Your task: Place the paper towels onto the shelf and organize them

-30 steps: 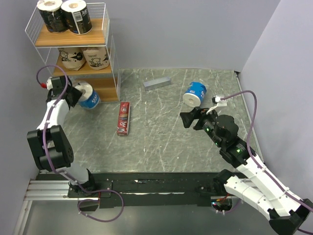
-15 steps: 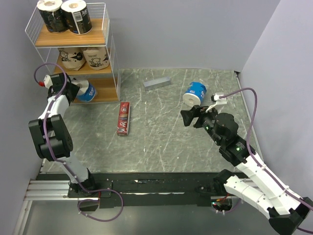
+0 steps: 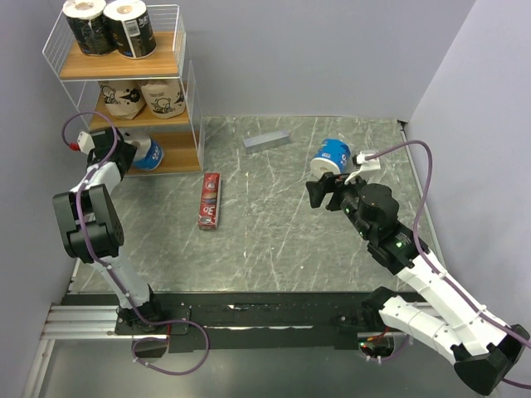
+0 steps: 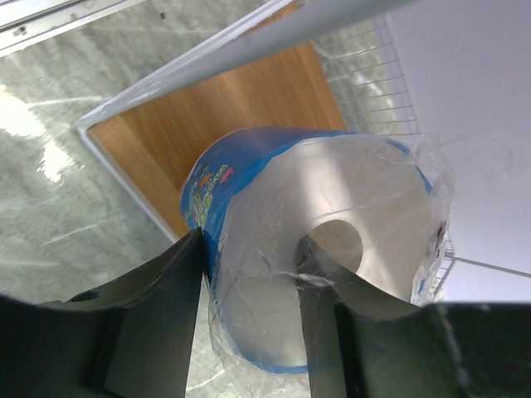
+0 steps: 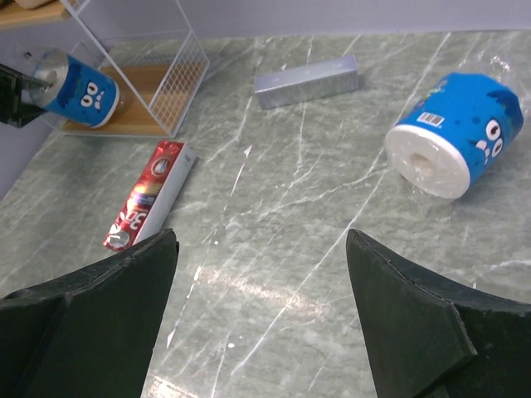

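The shelf (image 3: 187, 83) stands at the far left, with two black paper towels (image 3: 109, 26) on its top board and two tan ones (image 3: 143, 97) on the middle board. A blue-and-white roll (image 3: 149, 155) lies on its side at the bottom board. My left gripper (image 3: 127, 152) is opening on it. In the left wrist view one finger is in the roll's (image 4: 332, 207) core and the other is at its outside, with the left gripper (image 4: 253, 249) over the wooden board (image 4: 216, 108). Another blue roll (image 3: 332, 155) (image 5: 460, 133) lies on the table just beyond my open right gripper (image 3: 315, 193) (image 5: 261, 249).
A flat red box (image 3: 211, 201) (image 5: 149, 195) lies on the marble table right of the shelf's foot. A grey bar (image 3: 266, 140) (image 5: 307, 81) lies near the back wall. The shelf's wire side (image 5: 170, 70) shows at the right wrist view's upper left.
My left gripper has carried the blue roll from in front of the shelf onto its bottom board. My right gripper has moved a little toward the loose blue roll.
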Robot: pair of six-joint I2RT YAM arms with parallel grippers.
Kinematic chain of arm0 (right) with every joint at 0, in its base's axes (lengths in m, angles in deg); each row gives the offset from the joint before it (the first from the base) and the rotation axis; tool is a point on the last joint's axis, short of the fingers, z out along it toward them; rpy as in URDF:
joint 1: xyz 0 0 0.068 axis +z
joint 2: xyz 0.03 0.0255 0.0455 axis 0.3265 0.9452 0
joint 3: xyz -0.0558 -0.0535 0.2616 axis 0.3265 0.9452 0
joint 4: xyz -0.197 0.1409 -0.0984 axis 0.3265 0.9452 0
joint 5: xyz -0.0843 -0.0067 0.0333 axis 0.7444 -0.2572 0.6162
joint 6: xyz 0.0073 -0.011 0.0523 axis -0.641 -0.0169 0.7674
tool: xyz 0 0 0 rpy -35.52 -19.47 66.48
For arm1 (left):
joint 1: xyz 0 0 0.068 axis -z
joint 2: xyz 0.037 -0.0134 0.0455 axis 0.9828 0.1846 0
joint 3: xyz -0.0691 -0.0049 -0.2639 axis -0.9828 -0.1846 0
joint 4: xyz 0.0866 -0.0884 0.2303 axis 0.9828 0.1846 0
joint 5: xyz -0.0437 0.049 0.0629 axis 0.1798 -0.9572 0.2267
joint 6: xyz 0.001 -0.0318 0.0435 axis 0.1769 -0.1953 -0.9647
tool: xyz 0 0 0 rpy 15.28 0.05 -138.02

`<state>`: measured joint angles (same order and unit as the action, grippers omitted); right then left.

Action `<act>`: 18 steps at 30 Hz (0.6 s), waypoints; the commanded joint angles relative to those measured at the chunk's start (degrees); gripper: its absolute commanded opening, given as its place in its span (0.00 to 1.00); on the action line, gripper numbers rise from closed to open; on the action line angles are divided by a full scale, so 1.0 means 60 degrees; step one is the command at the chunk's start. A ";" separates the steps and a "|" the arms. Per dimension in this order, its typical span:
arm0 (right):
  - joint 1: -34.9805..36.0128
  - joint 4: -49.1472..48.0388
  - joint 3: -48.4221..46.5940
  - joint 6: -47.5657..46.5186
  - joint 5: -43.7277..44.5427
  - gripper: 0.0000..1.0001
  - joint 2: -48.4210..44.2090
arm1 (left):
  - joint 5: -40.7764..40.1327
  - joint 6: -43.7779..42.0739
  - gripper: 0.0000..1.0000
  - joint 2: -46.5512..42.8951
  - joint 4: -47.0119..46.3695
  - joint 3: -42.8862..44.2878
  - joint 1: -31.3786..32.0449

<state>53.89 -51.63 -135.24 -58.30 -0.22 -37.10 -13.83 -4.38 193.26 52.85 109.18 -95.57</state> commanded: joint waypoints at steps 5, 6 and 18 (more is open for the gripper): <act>-0.0063 -0.0345 -0.0391 -0.0280 0.0226 0.89 -0.0273 | 0.0179 0.0116 0.56 -0.0371 -0.2851 -0.0573 -0.0009; -0.0048 -0.0330 -0.0348 -0.0295 0.0226 0.89 -0.0302 | 0.0223 0.0131 0.56 -0.0313 -0.2998 -0.0589 -0.0023; -0.0135 -0.2570 0.0547 -0.1931 0.1468 0.89 0.0602 | -0.0070 -0.0146 0.78 -0.2359 -0.3160 -0.2213 -0.0009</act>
<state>53.89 -56.70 -133.34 -62.39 2.60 -38.34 -13.79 -4.27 187.73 38.19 98.78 -95.57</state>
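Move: Just inside the bottom shelf, the left fingers still hold the leaning blue paper towel roll by its upper end; the roll's middle is about 3 cm ahead of the left hand, 4 cm right and 4 cm below. On the middle shelf, a tan roll is some 6 cm ahead, 7 cm right and 20 cm up; the red box lies 11 cm back, 24 cm right and 10 cm down. From the right hand the blue roll is roughly 25 cm ahead, 52 cm left and 21 cm lower. Opening steadily from about half to three-quarters, the left fingers let go of the blue roll. While they part, the left hand eases forward over the bottom shelf and rises about 1.5 cm, tipping the fingertips up by some 10 degrees; then it draws back a little over 2 cm, still lifting slightly, clear of the roll's top. ##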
